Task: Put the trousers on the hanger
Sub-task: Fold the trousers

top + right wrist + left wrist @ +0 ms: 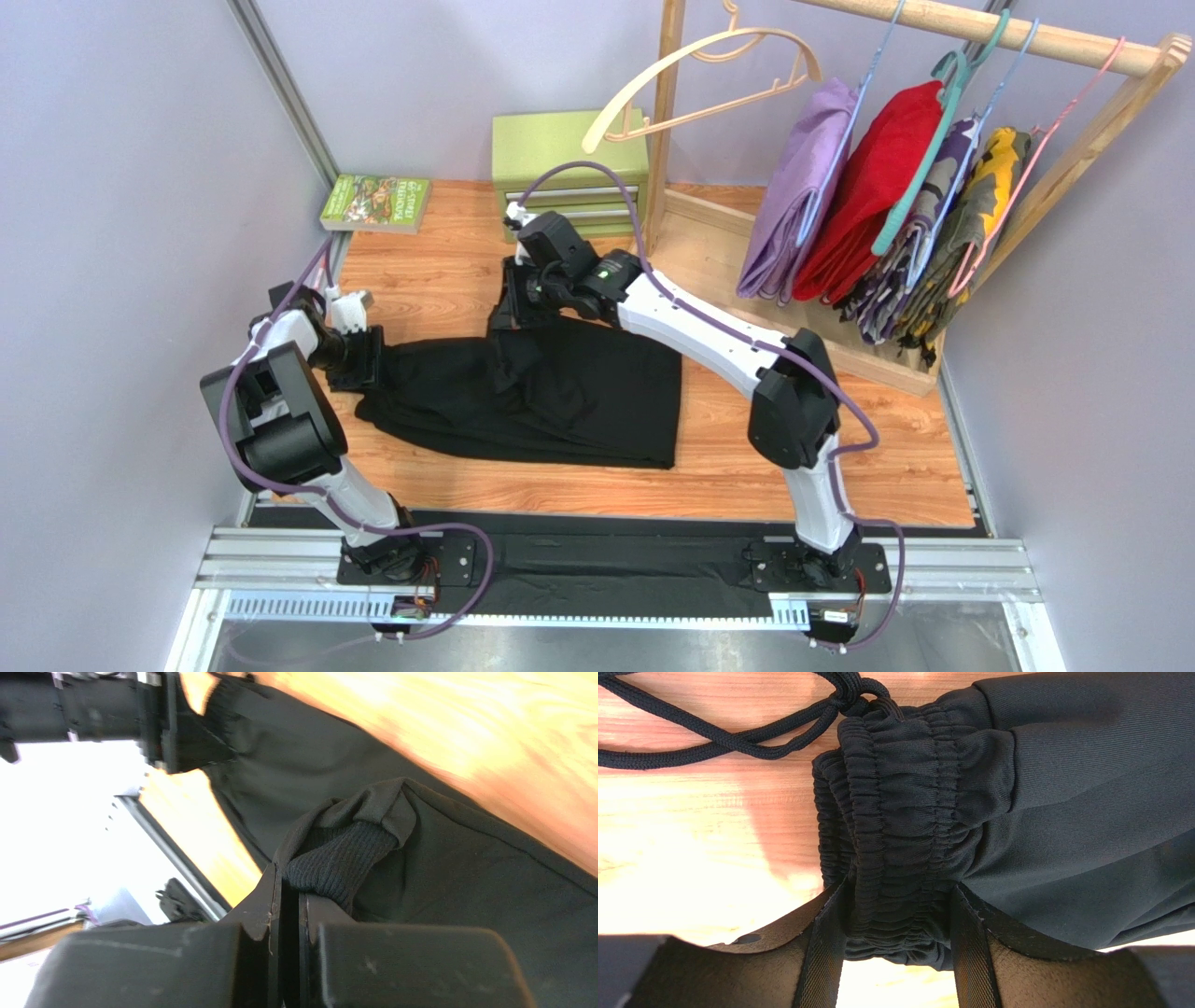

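Note:
The black trousers (pixel 561 399) lie spread on the wooden table, waistband to the left. My left gripper (pixel 359 357) is shut on the bunched elastic waistband (pixel 899 833), which fills the gap between its fingers (pixel 823 952); the drawstring (pixel 724 736) trails on the wood. My right gripper (pixel 514 308) is shut on a ribbed leg cuff (pixel 337 861), held folded over the middle of the trousers. The pale wooden hanger (pixel 701 77) hangs empty from the rack's rail at the back, apart from both grippers. The left gripper also shows in the right wrist view (pixel 172 724).
A wooden clothes rack (pixel 982 28) at the back right carries purple (pixel 800 196), red (pixel 873 175) and patterned garments on thin hangers. Its base (pixel 842 343) lies right of the trousers. Green boxes (pixel 561 147) and a book (pixel 376 203) sit at the back.

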`<state>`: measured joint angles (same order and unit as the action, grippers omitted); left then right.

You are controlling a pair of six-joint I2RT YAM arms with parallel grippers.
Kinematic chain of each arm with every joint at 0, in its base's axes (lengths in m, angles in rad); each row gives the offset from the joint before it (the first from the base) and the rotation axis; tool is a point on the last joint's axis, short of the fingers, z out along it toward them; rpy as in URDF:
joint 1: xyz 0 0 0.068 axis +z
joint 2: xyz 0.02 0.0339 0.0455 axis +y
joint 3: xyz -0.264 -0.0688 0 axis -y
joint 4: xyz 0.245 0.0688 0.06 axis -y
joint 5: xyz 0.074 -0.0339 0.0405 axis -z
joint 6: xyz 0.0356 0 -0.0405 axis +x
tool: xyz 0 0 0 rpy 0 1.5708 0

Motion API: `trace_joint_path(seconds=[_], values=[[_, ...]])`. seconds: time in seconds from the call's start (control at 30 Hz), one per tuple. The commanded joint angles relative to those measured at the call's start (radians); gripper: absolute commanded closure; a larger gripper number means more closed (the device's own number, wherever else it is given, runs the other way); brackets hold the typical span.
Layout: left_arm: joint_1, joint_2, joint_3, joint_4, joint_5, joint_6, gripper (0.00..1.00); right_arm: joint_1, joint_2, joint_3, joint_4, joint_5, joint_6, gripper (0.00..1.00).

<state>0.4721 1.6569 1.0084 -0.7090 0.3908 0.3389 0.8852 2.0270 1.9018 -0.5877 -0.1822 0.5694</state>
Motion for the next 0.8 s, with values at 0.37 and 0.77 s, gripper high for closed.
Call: trace_joint_path(seconds=[0.37, 0.77], values=[[0.003, 0.017, -0.010, -0.010, 0.049, 0.003, 0.45, 0.081, 0.248, 0.307, 0.098, -0.043, 0.161, 1.00], [0.164, -0.107, 0.131, -0.116, 0.296, -0.029, 0.11, 0.081, 0.247, 0.344, 0.220, -0.182, -0.040, 0.00]])
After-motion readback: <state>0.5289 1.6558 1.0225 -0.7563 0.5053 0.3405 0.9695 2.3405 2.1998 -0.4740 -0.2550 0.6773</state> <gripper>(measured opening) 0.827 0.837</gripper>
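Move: The right hand, holding the trousers' leg hems, has the waistband roughly 20 cm to its left, 7 cm nearer the base and 17 cm below. The fold edge of the trousers lies about 23 cm to this hand's right and 12 cm back, and the green drawers some 17 cm ahead and 8 cm right. The waistband is already pinched in the left hand, its middle about 2 cm ahead of the grip and 1 cm below. Still pinching the leg hems, the right hand carries them left about 10 cm over the trousers towards the waistband, sinking some 3 cm on the way, then opens wide and lets go of them while still well above the table. The left hand keeps the waistband pinned until near the end, then spreads its fingers to free it and starts to lift, by about 1 cm. ##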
